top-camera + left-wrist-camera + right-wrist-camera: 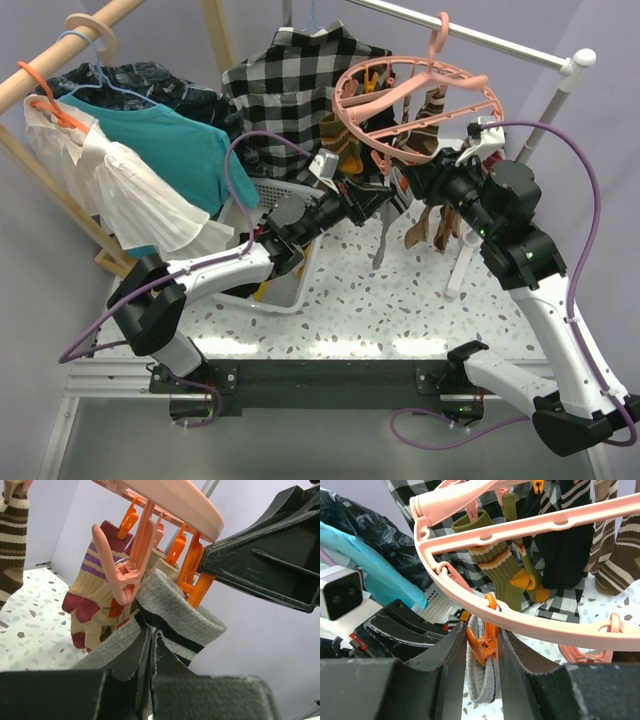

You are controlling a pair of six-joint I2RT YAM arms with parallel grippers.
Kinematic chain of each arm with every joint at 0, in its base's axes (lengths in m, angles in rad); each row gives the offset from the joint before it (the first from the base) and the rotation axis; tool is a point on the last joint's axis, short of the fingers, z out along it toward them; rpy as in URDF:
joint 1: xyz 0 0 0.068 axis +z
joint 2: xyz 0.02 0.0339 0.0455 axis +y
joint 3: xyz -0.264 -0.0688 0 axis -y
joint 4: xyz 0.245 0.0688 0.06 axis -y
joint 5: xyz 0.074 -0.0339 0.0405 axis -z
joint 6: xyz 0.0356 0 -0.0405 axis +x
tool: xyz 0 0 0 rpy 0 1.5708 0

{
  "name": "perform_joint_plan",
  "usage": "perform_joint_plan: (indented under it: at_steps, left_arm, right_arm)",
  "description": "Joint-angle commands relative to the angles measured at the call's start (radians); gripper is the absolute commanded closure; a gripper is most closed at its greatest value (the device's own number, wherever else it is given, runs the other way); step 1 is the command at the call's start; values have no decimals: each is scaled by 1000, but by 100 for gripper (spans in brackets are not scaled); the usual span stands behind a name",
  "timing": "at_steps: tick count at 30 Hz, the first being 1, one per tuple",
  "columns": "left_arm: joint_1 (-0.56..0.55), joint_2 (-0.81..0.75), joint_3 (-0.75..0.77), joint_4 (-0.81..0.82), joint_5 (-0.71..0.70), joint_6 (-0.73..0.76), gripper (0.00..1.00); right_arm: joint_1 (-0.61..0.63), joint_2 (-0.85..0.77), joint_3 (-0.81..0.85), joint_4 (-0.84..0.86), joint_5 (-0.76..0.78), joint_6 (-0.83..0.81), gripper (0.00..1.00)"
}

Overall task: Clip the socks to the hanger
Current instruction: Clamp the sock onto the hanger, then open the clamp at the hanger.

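Observation:
The salmon-pink hanger (420, 85) hangs from the rail with several socks clipped under it, among them an olive one (497, 570) and an argyle one (107, 615). My left gripper (151, 635) is shut on the cuff of a grey sock (180, 612) with black stripes. It holds the cuff up against an orange clip (192, 577) under the ring. My right gripper (483, 640) is shut on that orange clip (487, 642), one finger pressing each side, with the grey sock (480, 680) hanging just below. Both grippers meet under the ring's near-left rim (395, 190).
A white mesh basket (275, 200) stands behind my left arm. The black-and-white checked shirt (290, 90) hangs behind it. A teal garment (170, 140) and a white blouse (120, 190) hang on the left rack. The white rail (480, 40) slopes across the back right.

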Motion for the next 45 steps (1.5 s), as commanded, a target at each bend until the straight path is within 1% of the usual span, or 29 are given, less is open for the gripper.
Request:
perform_joint_plan:
  at_steps: [1,12,16,17,18,19,20,21,22,24,25,27,28,31,33,34,36,38,40,45]
  left_arm:
    - [-1,4,46,129,25,-42,100]
    - [-1,-39,39,137,18,-45,99]
    - [-1,-23,52,138,30,-47,92]
    - [-1,-19,52,140,33,-50,91]
    - [-1,-19,50,141,36,-50,89]
    - [-1,-19,49,140,39,-48,83]
    - [-1,-20,46,137,39,-39,80]
    - [-1,-23,43,128,41,-31,76]
    - [-1,-28,30,121,42,-21,68]
    - [-1,-52,12,95,32,28,59]
    - [-1,-63,-11,85,27,45,52]
    - [1,-101,-36,59,6,108,45]
    - [4,-115,-58,48,1,133,39]
    - [16,-152,-82,2,2,261,29]
    - [27,-160,-83,-32,7,303,25]
    - [32,-158,-80,-38,9,333,21]
    - [38,-154,-74,-40,7,372,19]
    - [39,-134,-57,-37,4,436,13]
    - [48,-103,-31,-35,18,472,11]
    - [98,-31,45,-11,136,450,11]
  right_arm:
    - [0,-17,4,55,-32,11,100]
    - [0,-26,-11,44,14,-18,100]
    - [0,-25,-8,48,8,-17,100]
    - [0,-25,-8,48,16,-18,86]
    - [0,-26,-9,46,23,-21,77]
    - [-2,-31,-9,45,31,-24,70]
    - [-2,-32,-11,41,40,-29,56]
    - [0,-34,-8,40,52,-41,50]
    - [0,-35,-6,31,77,-47,47]
    - [0,-43,1,22,121,-61,37]
    - [-2,-46,3,14,138,-64,35]
    - [0,-55,1,11,169,-73,32]
    - [0,-57,3,3,201,-75,30]
    - [0,-60,1,-5,230,-78,25]
    - [-2,-60,0,-8,240,-78,23]
    - [0,-58,1,-8,246,-78,21]
    - [0,-57,1,-12,252,-80,20]
    - [-2,-57,1,-14,258,-80,18]
    - [-2,-57,3,-15,260,-83,18]
    - [-2,-61,7,-21,266,-92,17]
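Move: The orange clip on the pink hanger's rim, held pinched between the right fingertips, sits about 4 cm right of the left hand point, 1 cm ahead and 4 cm above it. From the right hand, the grey sock's cuff lies some 2 cm left, level front to back, and 3 cm below. A pink clip hangs about 5 cm ahead of the left hand, 1 cm right and 4 cm up; the olive socks are roughly 10 cm ahead of that hand and 9 cm left, near its height. Lift the left gripper, still pinching the grey sock, slightly at the orange clip, then open both grippers wide. Take the right hand about 5 cm to the right off the clip, turning slightly clockwise. Draw the left hand some 4 cm left from the sock, then ease it forward and a little down, rolling it about 25 degrees clockwise as seen from behind the hand. ##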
